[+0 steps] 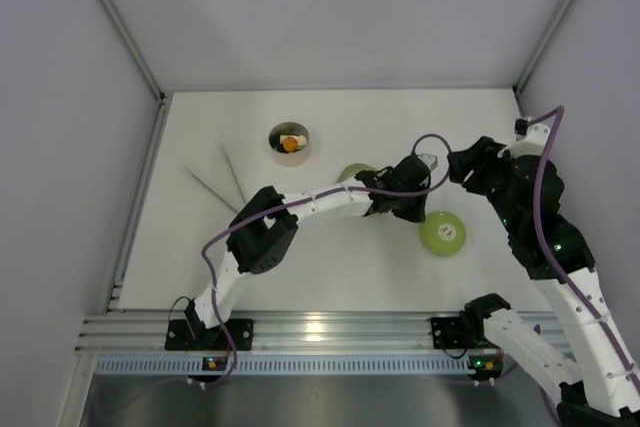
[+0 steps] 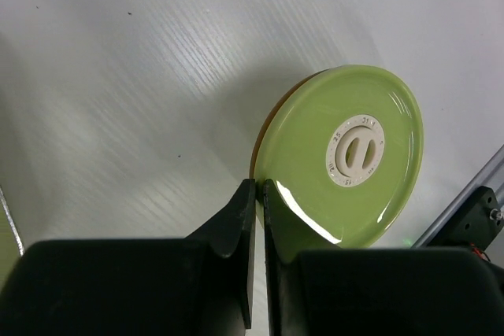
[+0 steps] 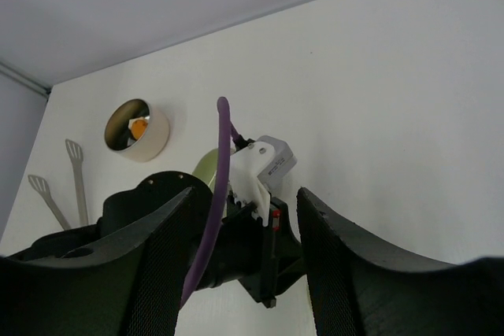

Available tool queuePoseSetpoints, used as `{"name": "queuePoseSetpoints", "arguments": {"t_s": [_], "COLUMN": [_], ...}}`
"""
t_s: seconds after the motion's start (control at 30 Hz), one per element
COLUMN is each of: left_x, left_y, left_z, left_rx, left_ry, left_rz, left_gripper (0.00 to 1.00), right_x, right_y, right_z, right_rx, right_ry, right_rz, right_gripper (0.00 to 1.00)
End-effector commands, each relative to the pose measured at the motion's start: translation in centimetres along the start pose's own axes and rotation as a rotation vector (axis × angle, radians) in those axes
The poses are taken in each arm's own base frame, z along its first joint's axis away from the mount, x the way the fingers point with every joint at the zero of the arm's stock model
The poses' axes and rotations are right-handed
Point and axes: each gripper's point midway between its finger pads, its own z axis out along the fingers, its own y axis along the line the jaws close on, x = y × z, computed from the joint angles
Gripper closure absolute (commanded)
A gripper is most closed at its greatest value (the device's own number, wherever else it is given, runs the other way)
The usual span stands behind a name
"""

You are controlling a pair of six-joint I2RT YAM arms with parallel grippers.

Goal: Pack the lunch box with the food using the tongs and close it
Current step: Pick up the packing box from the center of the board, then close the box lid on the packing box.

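Observation:
The lunch box (image 1: 289, 143) (image 3: 138, 129) stands open at the back with orange and white food (image 1: 291, 142) inside. Its light-green lid (image 1: 443, 234) (image 2: 339, 155) lies right of centre. My left gripper (image 1: 420, 209) (image 2: 260, 190) is shut on the lid's left rim, pinching the thin edge, and a brown underside shows along the lid's left edge. My right gripper (image 1: 455, 165) (image 3: 244, 273) hangs open just right of the left gripper, holding nothing. The tongs (image 1: 215, 183) (image 3: 75, 179) lie on the table at the left.
A green dish (image 1: 353, 173) (image 3: 203, 169) sits between the lunch box and the lid, half hidden by my left arm. White walls close the back and both sides. An aluminium rail (image 1: 330, 332) runs along the near edge.

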Motion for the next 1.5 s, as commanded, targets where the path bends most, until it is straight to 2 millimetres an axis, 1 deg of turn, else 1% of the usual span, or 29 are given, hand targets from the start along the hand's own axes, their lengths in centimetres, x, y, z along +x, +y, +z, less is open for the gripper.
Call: {"name": "queuePoseSetpoints", "arguments": {"t_s": [0.0, 0.17, 0.2, 0.23, 0.27, 0.3, 0.33, 0.37, 0.4, 0.43, 0.47, 0.5, 0.53, 0.6, 0.63, 0.7, 0.73, 0.77, 0.8, 0.83, 0.9, 0.93, 1.0, 1.03, 1.07, 1.1, 1.33, 1.43, 1.47], "left_x": [-3.0, -3.8, -4.4, -4.7, -5.0, -5.7, -6.3, -6.4, -7.1, -7.7, -7.5, -8.2, -8.8, -9.1, -9.7, -9.8, -10.1, -10.6, -10.7, -10.7, -11.0, -11.1, -11.3, -11.5, -11.2, -11.4, -11.2, -11.4, -11.2], "left_y": [-2.2, -0.5, -0.5, 0.4, 0.7, 1.0, 1.9, 2.7, 3.0, 4.2, 5.2, 5.6, 6.8, 8.1, 9.5, 11.1, 12.7, 13.9, 14.9, 17.2, 19.3, 21.6, 23.6, 25.4, 26.3, 27.6, 33.1, 34.5, 35.0], "left_z": [-4.0, -5.5, -6.3, -6.7, -7.0, -7.9, -8.4, -8.7, -9.7, -10.3, -10.5, -11.6, -12.3, -13.6, -14.2, -15.3, -15.9, -16.9, -17.4, -18.0, -19.2, -20.0, -21.0, -21.9, -22.1, -22.7, -24.5, -24.6, -24.3], "left_rx": [0.041, 0.011, 0.012, -0.005, -0.011, -0.014, -0.031, -0.047, -0.05, -0.067, -0.082, -0.085, -0.101, -0.125, -0.147, -0.17, -0.192, -0.231, -0.247, -0.281, -0.316, -0.353, -0.38, -0.413, -0.43, -0.45, -0.525, -0.53, -0.534], "left_ry": [-0.089, -0.107, -0.122, -0.132, -0.14, -0.159, -0.175, -0.175, -0.196, -0.209, -0.207, -0.227, -0.244, -0.259, -0.272, -0.282, -0.292, -0.32, -0.327, -0.334, -0.355, -0.365, -0.384, -0.403, -0.403, -0.416, -0.454, -0.463, -0.458], "left_rz": [0.029, 0.004, 0.0, -0.007, -0.009, -0.014, -0.023, -0.031, -0.039, -0.056, -0.067, -0.075, -0.092, -0.106, -0.125, -0.148, -0.17, -0.184, -0.201, -0.237, -0.271, -0.312, -0.345, -0.372, -0.387, -0.408, -0.51, -0.535, -0.545], "left_gripper": [1.0, 1.0, 1.0, 1.0, 1.0, 1.0, 1.0, 1.0, 1.0, 1.0, 1.0, 1.0, 1.0, 1.0, 1.0, 1.0, 1.0, 1.0, 1.0, 1.0, 1.0, 1.0, 1.0, 1.0, 1.0, 1.0, 1.0, 1.0, 1.0], "right_x": [-1.3, -1.9, -1.9, -1.9, -1.9, -1.9, -1.8, -1.8, -1.7, -1.8, -1.7, -1.7, -1.7, -1.5, -1.5, -1.4, -1.4, -1.3, -1.3, -1.3, -1.2, -1.1, -0.8, -0.8, -0.6, -0.4, 0.7, 0.9, 1.1], "right_y": [0.9, 1.0, 1.1, 1.1, 1.2, 1.2, 1.3, 1.3, 1.4, 1.5, 1.5, 1.6, 1.6, 1.6, 1.7, 1.8, 1.9, 2.0, 2.1, 2.2, 2.4, 2.6, 2.7, 2.9, 2.9, 3.0, 3.3, 3.4, 3.4], "right_z": [-0.6, -0.7, -0.6, -0.5, -0.5, -0.4, -0.3, -0.2, -0.1, 0.0, 0.1, 0.2, 0.3, 0.7, 0.8, 1.1, 1.2, 1.2, 1.5, 1.6, 2.1, 2.2, 2.7, 2.9, 3.0, 3.4, 4.6, 4.9, 5.0], "right_rx": [-0.027, -0.03, -0.031, -0.031, -0.034, -0.032, -0.037, -0.036, -0.038, -0.042, -0.043, -0.042, -0.042, -0.039, -0.039, -0.043, -0.046, -0.051, -0.052, -0.055, -0.057, -0.064, -0.065, -0.072, -0.074, -0.073, -0.082, -0.084, -0.083], "right_ry": [-0.03, -0.042, -0.042, -0.04, -0.04, -0.036, -0.036, -0.034, -0.03, -0.031, -0.029, -0.028, -0.028, -0.021, -0.019, -0.016, -0.012, -0.012, -0.008, -0.005, 0.001, 0.008, 0.022, 0.026, 0.032, 0.041, 0.081, 0.091, 0.096], "right_rz": [-0.01, -0.012, -0.012, -0.012, -0.01, -0.01, -0.01, -0.01, -0.009, -0.007, -0.006, -0.006, -0.006, -0.008, -0.005, -0.002, -0.001, 0.0, 0.001, 0.001, 0.0, -0.001, -0.003, -0.005, -0.005, -0.006, -0.009, -0.008, -0.009], "right_gripper": [0.46, 0.46, 0.46, 0.46, 0.46, 0.46, 0.46, 0.46, 0.46, 0.46, 0.46, 0.46, 0.46, 0.46, 0.46, 0.46, 0.46, 0.46, 0.46, 0.46, 0.46, 0.46, 0.47, 0.47, 0.47, 0.47, 0.48, 0.48, 0.48]}}
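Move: The left hand already holds the green lid off the board. Its destination, the round steel lunch box, stands about 33 cm left and 18 cm ahead, its middle some 2 cm lower; the green packing box is about 15 cm left and 8 cm ahead, the tongs 49 cm left and 10 cm ahead, both roughly 5 cm below. From the right hand, the packing box lies about 23 cm left, 8 cm ahead and 28 cm down. Still pinching the lid's rim, the left hand lifts a little, then swings about 37 cm left and 20 cm forward, over the packing box to the lunch box, rising some 7 cm overall and turning about 50 degrees counter-clockwise. Meanwhile the empty right hand, its fingers staying half open, eases forward, down and left towards the packing box, tipping slightly downward. ##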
